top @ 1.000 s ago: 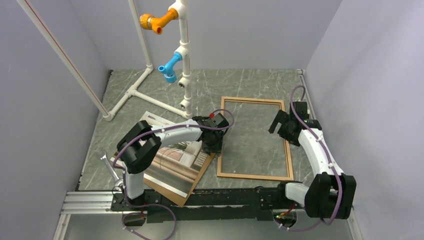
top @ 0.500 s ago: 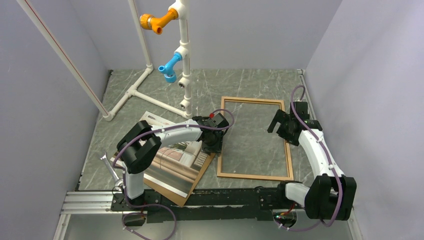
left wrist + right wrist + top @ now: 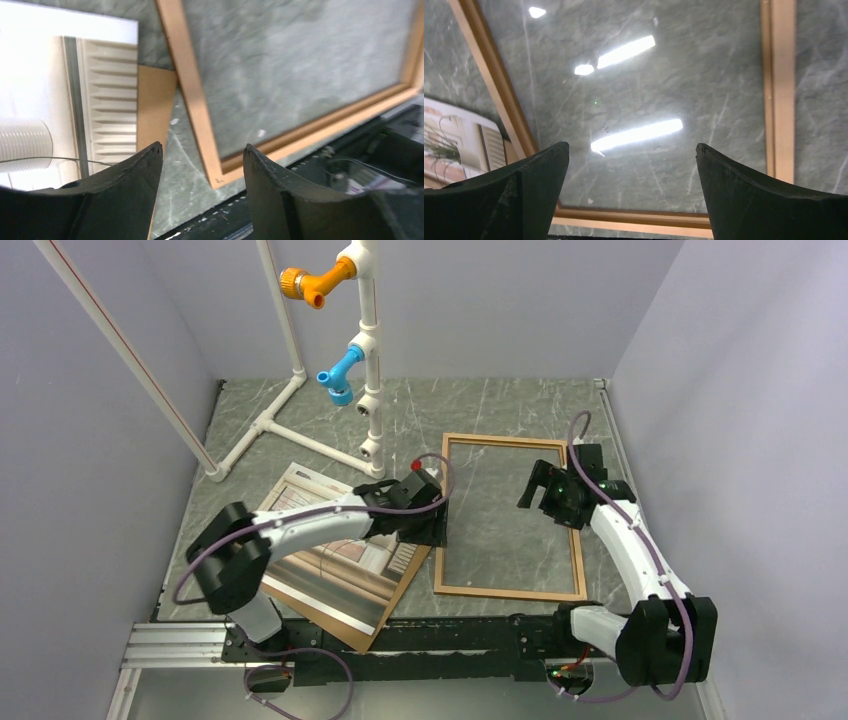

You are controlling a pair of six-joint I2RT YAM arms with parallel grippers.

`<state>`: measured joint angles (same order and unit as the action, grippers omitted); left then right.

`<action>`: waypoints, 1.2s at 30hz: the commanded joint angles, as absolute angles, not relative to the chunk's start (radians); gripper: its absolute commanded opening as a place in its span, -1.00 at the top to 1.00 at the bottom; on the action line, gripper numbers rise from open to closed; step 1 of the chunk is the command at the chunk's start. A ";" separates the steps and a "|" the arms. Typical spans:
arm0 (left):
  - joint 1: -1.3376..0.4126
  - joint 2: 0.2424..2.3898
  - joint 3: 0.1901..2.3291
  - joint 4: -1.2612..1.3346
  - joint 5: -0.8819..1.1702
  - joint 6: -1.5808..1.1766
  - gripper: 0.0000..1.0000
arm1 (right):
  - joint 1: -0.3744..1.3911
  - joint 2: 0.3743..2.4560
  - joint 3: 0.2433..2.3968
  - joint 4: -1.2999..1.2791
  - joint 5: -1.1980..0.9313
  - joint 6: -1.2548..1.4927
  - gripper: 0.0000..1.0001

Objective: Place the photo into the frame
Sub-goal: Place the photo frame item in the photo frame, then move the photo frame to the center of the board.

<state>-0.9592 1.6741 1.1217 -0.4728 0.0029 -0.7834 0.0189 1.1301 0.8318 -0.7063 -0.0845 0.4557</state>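
Note:
The frame [image 3: 578, 540], thin light wood around clear glass, lies flat on the grey marbled table right of centre. The photo [image 3: 330, 565] lies face up to its left, tilted, on a brown backing sheet [image 3: 408, 568]. My left gripper [image 3: 425, 530] hovers over the gap between the photo's right edge and the frame's left rail. In the left wrist view it [image 3: 203, 146] is open and empty, with the frame rail [image 3: 192, 100] and the photo [image 3: 60, 75] beneath. My right gripper [image 3: 540, 495] hangs above the glass; its jaws [image 3: 632, 145] are wide open, with the frame rail [image 3: 779, 90] to the right.
A white pipe stand [image 3: 365, 350] with orange and blue fittings rises at the back left. A black and silver rail [image 3: 400, 635] runs along the near edge. A small metal tool [image 3: 218, 575] lies by the photo's left corner. Grey walls enclose the table.
The left arm's elbow has dropped down and to the left while its gripper stayed near the frame's left rail. The right gripper has shifted left, over the glass.

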 commanded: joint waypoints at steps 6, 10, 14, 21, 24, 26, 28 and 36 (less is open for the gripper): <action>-0.958 1.309 0.974 -0.120 0.087 -0.749 -0.44 | 0.202 1.151 0.856 -0.675 -0.054 0.534 -0.99; -0.954 1.160 0.913 -0.017 0.111 -0.749 -0.82 | 0.282 1.170 0.864 -0.661 -0.043 0.578 -0.99; -0.954 1.049 0.905 -0.022 0.089 -0.749 -0.95 | 0.386 1.206 0.888 -0.651 -0.010 0.626 -0.96; -0.954 0.944 0.933 -0.074 0.071 -0.748 -0.99 | 0.594 1.328 0.954 -0.629 0.085 0.709 -0.90; -0.954 0.935 0.961 -0.128 0.064 -0.736 -0.99 | 0.691 1.404 1.005 -0.635 0.146 0.738 -0.81; -0.954 0.932 0.975 -0.164 0.058 -0.730 -0.99 | 0.747 1.473 1.049 -0.648 0.179 0.752 -0.77; -0.954 0.927 0.978 -0.180 0.048 -0.728 -0.99 | 0.805 1.535 1.093 -0.665 0.211 0.767 -0.73; -0.954 0.895 0.982 -0.232 0.004 -0.722 -0.99 | 0.910 1.742 1.224 -0.744 0.320 0.806 -0.43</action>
<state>-0.9569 0.9253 0.9379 -0.2096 0.0395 -0.7441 0.8921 1.6947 1.1728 -0.6903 0.2314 0.7647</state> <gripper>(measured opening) 0.994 0.754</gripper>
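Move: The photo's right corner, lying on its brown backing board, is about 24 cm to the right hand's left, 3 cm farther out and some 9 cm below. The board's corner is level with the hand, 22 cm left, butting the frame's left rail, about 21 cm straight left; the frame's near rail lies 14 cm back. From the left hand, the photo's corner is 6 cm ahead, 2 cm left, 5 cm below. The empty left hand, already lifting from beside the frame's left rail, climbs some 24 cm to clear the way, its fingers opening fully and swinging up to point to the right as it eases a little back and then left. Meanwhile the right hand, also empty, sweeps about 23 cm left across the frame to just above its left rail and the board's corner, close to the photo's corner, turning some 25 degrees counter-clockwise, dipping mostly late on and narrowing its wide-open fingers to about three quarters. ##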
